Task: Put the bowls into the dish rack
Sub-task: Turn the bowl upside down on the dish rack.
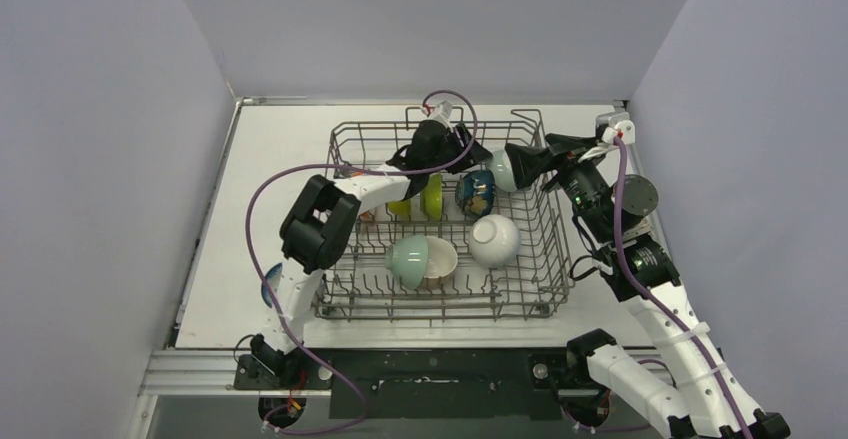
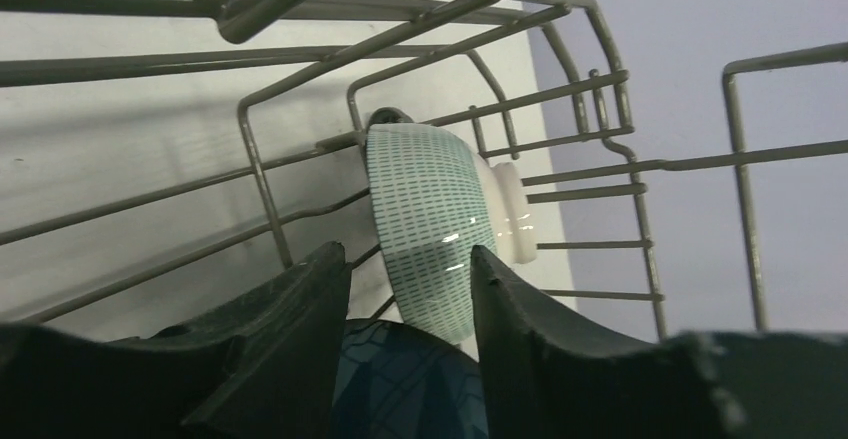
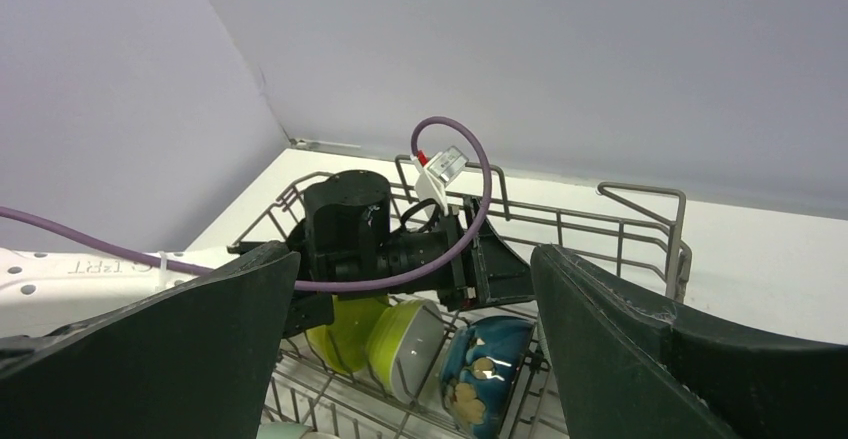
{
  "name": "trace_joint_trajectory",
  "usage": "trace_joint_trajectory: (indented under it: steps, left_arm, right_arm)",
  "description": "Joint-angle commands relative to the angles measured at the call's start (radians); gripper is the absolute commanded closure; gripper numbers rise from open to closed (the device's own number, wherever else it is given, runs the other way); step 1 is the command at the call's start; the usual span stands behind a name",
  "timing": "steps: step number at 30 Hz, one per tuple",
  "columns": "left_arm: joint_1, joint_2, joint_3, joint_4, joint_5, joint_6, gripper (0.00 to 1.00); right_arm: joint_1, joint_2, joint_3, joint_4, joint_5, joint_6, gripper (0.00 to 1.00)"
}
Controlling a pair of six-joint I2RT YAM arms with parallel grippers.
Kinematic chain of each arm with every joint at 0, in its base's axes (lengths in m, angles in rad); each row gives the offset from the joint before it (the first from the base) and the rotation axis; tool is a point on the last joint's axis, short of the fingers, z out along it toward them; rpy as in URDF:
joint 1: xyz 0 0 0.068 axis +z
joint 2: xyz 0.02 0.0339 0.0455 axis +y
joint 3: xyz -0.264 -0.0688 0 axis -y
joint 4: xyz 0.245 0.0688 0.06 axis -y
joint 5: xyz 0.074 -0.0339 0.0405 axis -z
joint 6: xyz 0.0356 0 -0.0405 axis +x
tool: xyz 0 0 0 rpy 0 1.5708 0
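Note:
The grey wire dish rack (image 1: 548,259) holds several bowls. Two lime bowls (image 1: 432,197) and a dark blue bowl (image 1: 476,192) stand on edge in its back row. A pale green bowl (image 1: 409,261), a beige bowl (image 1: 441,257) and a white bowl (image 1: 494,240) sit nearer the front. A white bowl with green dashes (image 2: 425,219) stands on edge near the rack's back right. My left gripper (image 1: 468,157) is open just behind the dark blue bowl (image 2: 400,379), fingers apart. My right gripper (image 1: 522,163) is wide open high above the rack, nothing between its fingers.
Another bluish bowl (image 1: 271,284) lies on the table left of the rack, partly hidden by the left arm. The rack's handle loops (image 3: 640,204) rise at its back edge. Purple cables arch over both arms. Walls close in the table on three sides.

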Motion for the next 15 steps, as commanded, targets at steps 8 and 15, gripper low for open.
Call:
trace_joint_trajectory:
  steps: [8, 15]
  left_arm:
    - [0.011, -0.243, -0.076, 0.175, -0.034, 0.258, 0.34]
    - [0.015, -0.458, -0.229, 0.265, -0.064, 0.491, 0.30]
  right_arm:
    - [-0.003, 0.011, 0.045, 0.035, -0.021, 0.000, 0.10]
    - [-0.003, 0.045, 0.090, -0.101, -0.003, -0.006, 0.10]
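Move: The mint bowl, already free of the left hand, lies about 6 cm to that hand's right, 2 cm back and some 4 cm below. The dark blue bowl is about 7 cm straight back and 4 cm below the left hand, with the green bowl some 10 cm left and 8 cm back, 5 cm below. From the idle right hand, the mint bowl is roughly 17 cm ahead, 2 cm left and 30 cm below. Upward and to its left, the left hand backs away from the mint bowl: first a slow leftward slide, still low, then a fast lift to some 12 cm higher and 4 cm left. The fingers, already parted, spread wider, and the wrist tips them up by about 25 degrees as they clear the dishes. ##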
